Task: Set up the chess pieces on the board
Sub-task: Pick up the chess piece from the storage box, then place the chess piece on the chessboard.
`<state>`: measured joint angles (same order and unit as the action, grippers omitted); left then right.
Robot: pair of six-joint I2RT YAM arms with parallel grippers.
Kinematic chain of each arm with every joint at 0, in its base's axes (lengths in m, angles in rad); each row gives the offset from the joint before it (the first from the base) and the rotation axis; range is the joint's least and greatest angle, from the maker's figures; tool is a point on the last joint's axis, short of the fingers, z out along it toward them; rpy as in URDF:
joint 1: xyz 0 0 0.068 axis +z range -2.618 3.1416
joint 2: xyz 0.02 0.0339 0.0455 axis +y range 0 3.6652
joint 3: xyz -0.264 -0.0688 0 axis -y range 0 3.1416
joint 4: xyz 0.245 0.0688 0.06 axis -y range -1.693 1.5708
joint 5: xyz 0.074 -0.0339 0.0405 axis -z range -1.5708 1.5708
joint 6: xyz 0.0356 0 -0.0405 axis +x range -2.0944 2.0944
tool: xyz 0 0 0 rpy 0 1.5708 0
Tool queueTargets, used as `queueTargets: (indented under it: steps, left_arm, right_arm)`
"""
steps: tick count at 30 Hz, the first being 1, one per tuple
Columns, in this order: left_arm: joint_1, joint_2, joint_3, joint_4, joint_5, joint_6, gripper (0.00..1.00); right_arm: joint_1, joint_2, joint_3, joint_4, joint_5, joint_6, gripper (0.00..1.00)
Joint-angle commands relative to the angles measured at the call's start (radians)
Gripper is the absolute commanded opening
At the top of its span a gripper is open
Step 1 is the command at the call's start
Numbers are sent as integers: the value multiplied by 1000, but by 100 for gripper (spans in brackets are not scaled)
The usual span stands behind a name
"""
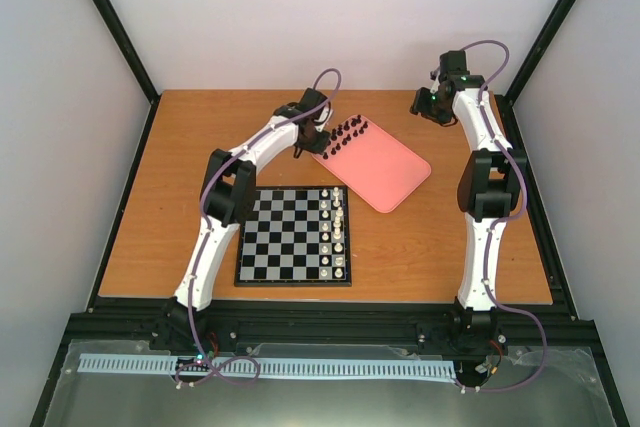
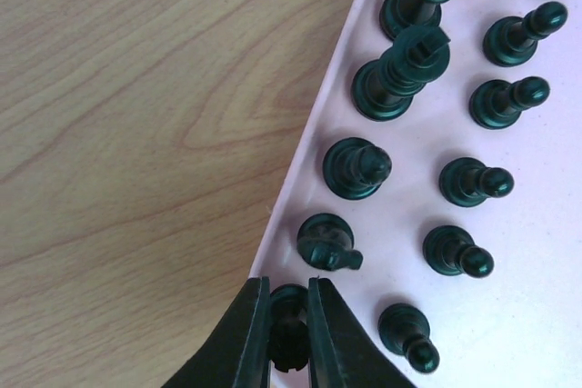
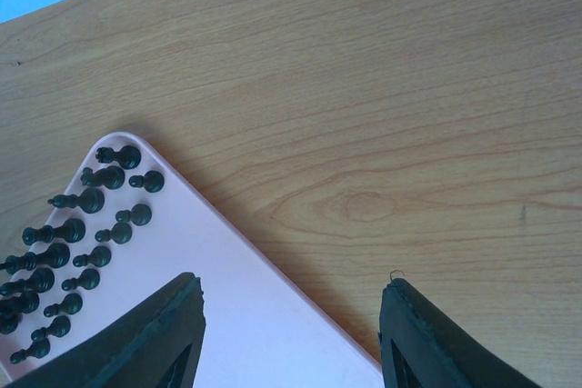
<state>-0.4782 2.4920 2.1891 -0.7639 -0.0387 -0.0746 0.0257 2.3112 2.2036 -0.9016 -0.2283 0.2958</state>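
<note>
Several black chess pieces point(image 1: 347, 133) stand in two rows along the far left edge of a pink tray point(image 1: 385, 172). In the left wrist view my left gripper point(image 2: 288, 286) is shut on one black piece point(image 2: 291, 344), a rook by its notched top, at the tray's near corner. The other pieces point(image 2: 356, 168) stand just beyond it. The board point(image 1: 290, 281) lies in front of the tray, with no black pieces on it. My right gripper point(image 1: 425, 104) hangs open and empty at the far right, above the tray's edge point(image 3: 227, 315) and the bare wood.
White pieces point(image 1: 337, 232) fill the two right-hand columns of the board. The wooden table point(image 1: 180, 167) is bordered by a black frame, with white walls around it. The tray lies at an angle behind and to the right of the board.
</note>
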Motion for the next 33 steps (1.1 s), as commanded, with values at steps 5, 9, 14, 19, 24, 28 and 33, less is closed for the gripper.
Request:
queueTargets:
  steps: [5,9,14,19,24,28,33]
  left_arm:
    - [-4,-126,29,-30,-84,30,1]
    - [-4,-147,28,-37,-76,27,1]
    - [-3,-244,-49,-65,-83,-10,1]
    - [-3,-448,-268,-87,-131,-86,1]
    - [-4,-679,-539,-103,-141,-236,1]
    - [-4,-860,-752,-87,-167,-330,1]
    - [-3,-991,-901,-99,-195,-417,1]
  right_arm:
    - [-10,6,10,-10,-27,2,62]
    - [-9,-2,4,-9,-29,3,61]
    - [-7,-43,-56,-6,-11,15,61]
    - [10,-136,-207,47,25,30,61]
    - [32,-194,-317,72,30,40,61]
    - [74,-251,-378,87,62,35,61]
    - [115,-315,-439,104,75,34,61]
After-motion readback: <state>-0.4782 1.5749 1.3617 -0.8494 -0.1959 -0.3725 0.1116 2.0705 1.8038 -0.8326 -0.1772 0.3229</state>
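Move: My left hand already grips a black piece standing in the storage box's left corner. The chessboard's middle lies about 23 cm back and 6 cm to the left, its far-left square some 12 cm back and 16 cm left. The next black piece stands 1 cm ahead and 2 cm right, the nearest pawn 1 cm back and 3 cm right. From my empty right hand, the box's middle is roughly 7 cm back, 14 cm left and 12 cm lower. I keep the piece pinched in my left hand and lift it nearly straight up out of the storage box, some 8 cm. Then I sweep back and left, still rising at first, until it hangs above the board's empty left part, my wrist turning about 20 degrees counter-clockwise. Late on, my open right hand eases back about 7 cm, dipping then partly rising and drifting left towards the box's middle. ##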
